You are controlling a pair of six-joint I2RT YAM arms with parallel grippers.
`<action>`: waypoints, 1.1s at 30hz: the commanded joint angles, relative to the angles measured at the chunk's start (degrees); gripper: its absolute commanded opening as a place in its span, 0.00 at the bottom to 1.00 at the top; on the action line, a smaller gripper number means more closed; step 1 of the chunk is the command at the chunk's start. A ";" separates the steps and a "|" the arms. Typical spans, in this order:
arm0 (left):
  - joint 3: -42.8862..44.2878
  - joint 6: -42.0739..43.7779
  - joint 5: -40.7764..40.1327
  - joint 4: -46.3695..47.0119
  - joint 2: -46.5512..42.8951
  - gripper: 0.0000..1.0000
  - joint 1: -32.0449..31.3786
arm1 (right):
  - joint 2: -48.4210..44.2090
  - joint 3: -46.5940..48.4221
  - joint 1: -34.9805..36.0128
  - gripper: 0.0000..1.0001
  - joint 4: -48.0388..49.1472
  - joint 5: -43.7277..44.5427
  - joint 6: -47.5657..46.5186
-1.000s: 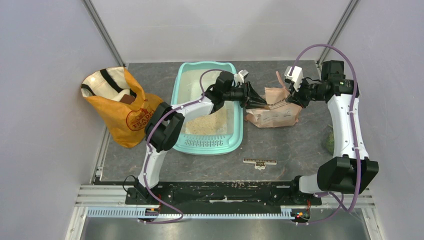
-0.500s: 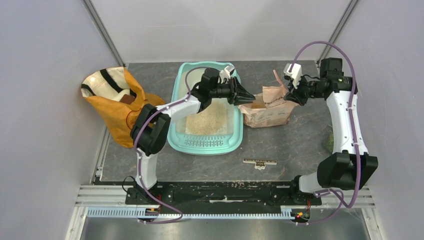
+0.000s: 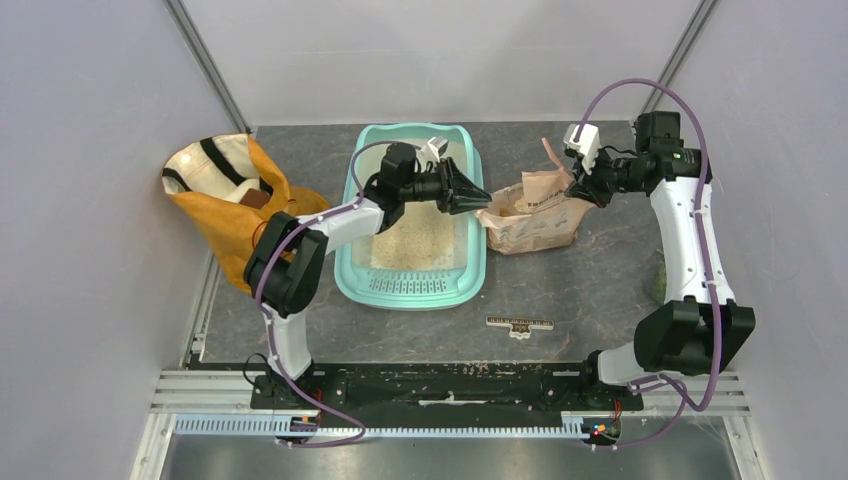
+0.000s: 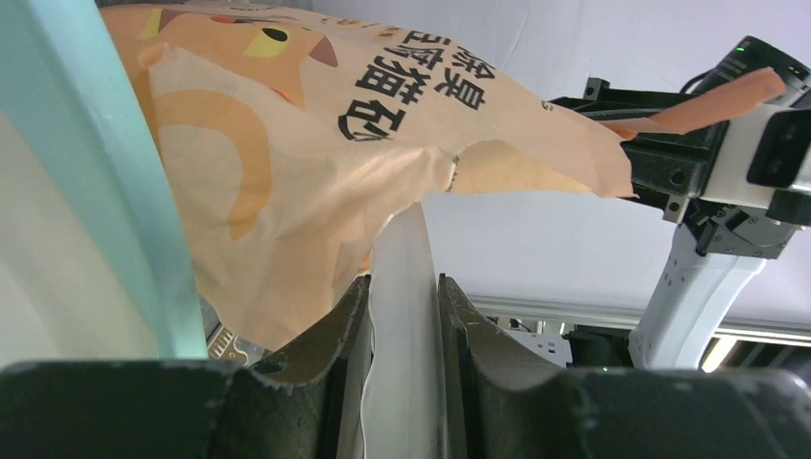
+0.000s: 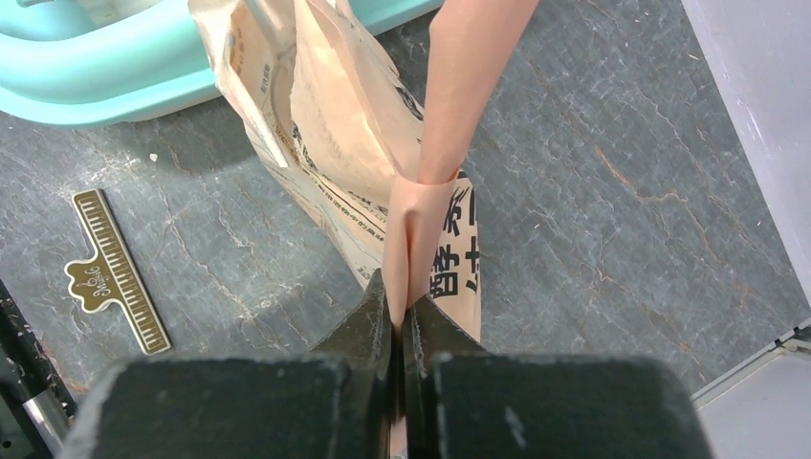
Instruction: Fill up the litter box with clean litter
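The mint-teal litter box (image 3: 480, 265) lies mid-table with a heap of beige clean litter (image 3: 410, 245) in it. Just right of it stands the crumpled pink-tan paper bag (image 3: 530, 215), its mouth turned toward the box's right rim. My left gripper (image 3: 472, 194) reaches across the box and is shut on the pale handle of a scoop that reaches into the bag. In the left wrist view the bag (image 4: 287, 143) hangs beside the teal rim (image 4: 105, 163). My right gripper (image 3: 585, 185) is shut on the bag's pink top flap (image 5: 421, 220), above the grey table.
An orange-yellow bag with black straps (image 3: 235, 205) stands left of the litter box. A brass ruler-shaped clip (image 3: 519, 324) lies on the table in front of the paper bag. Something green (image 3: 658, 282) sits at the table's right edge.
My left gripper has drawn back to the left over the litter box, drawing the scoop out of the bag's mouth. The bag has shifted slightly left. My right gripper barely moved.
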 commanded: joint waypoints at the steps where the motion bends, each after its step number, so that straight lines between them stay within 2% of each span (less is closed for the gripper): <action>1: -1.78 -3.68 1.77 8.69 -5.30 0.02 1.67 | -1.17 4.95 0.50 0.00 4.28 -5.41 0.41; 18: -8.17 -3.83 3.95 9.56 -11.65 0.02 6.34 | -1.47 5.80 2.58 0.00 5.39 -4.92 2.86; 23: -10.58 -2.20 3.89 5.83 -14.60 0.02 7.62 | -0.25 6.90 2.72 0.00 5.31 -4.07 3.47; 33: -12.32 -1.29 5.15 4.19 -18.07 0.02 10.61 | 2.05 9.69 3.42 0.00 4.08 -4.16 2.58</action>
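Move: The litter box, where the loaded scoop is bound, has its middle about 14 cm to the left of the left hand, 4 cm back and some 16 cm below. The litter bag stands on the other side, roughly 11 cm to this hand's right, 3 cm back and 10 cm below, with the scoop's bowl inside. From the right hand, the bag's open mouth is about 12 cm left, level fore and aft, 6 cm below; the litter box's middle lies some 36 cm left, 4 cm back, 20 cm below. The scoop, its handle still gripped in the left fingers, is drawn out of the bag's mouth towards the litter box: the left hand goes about 8 cm left while climbing some 4 cm, keeping its attitude almost unchanged. The right hand keeps the bag's top edge pinched and nearly holds its place. ##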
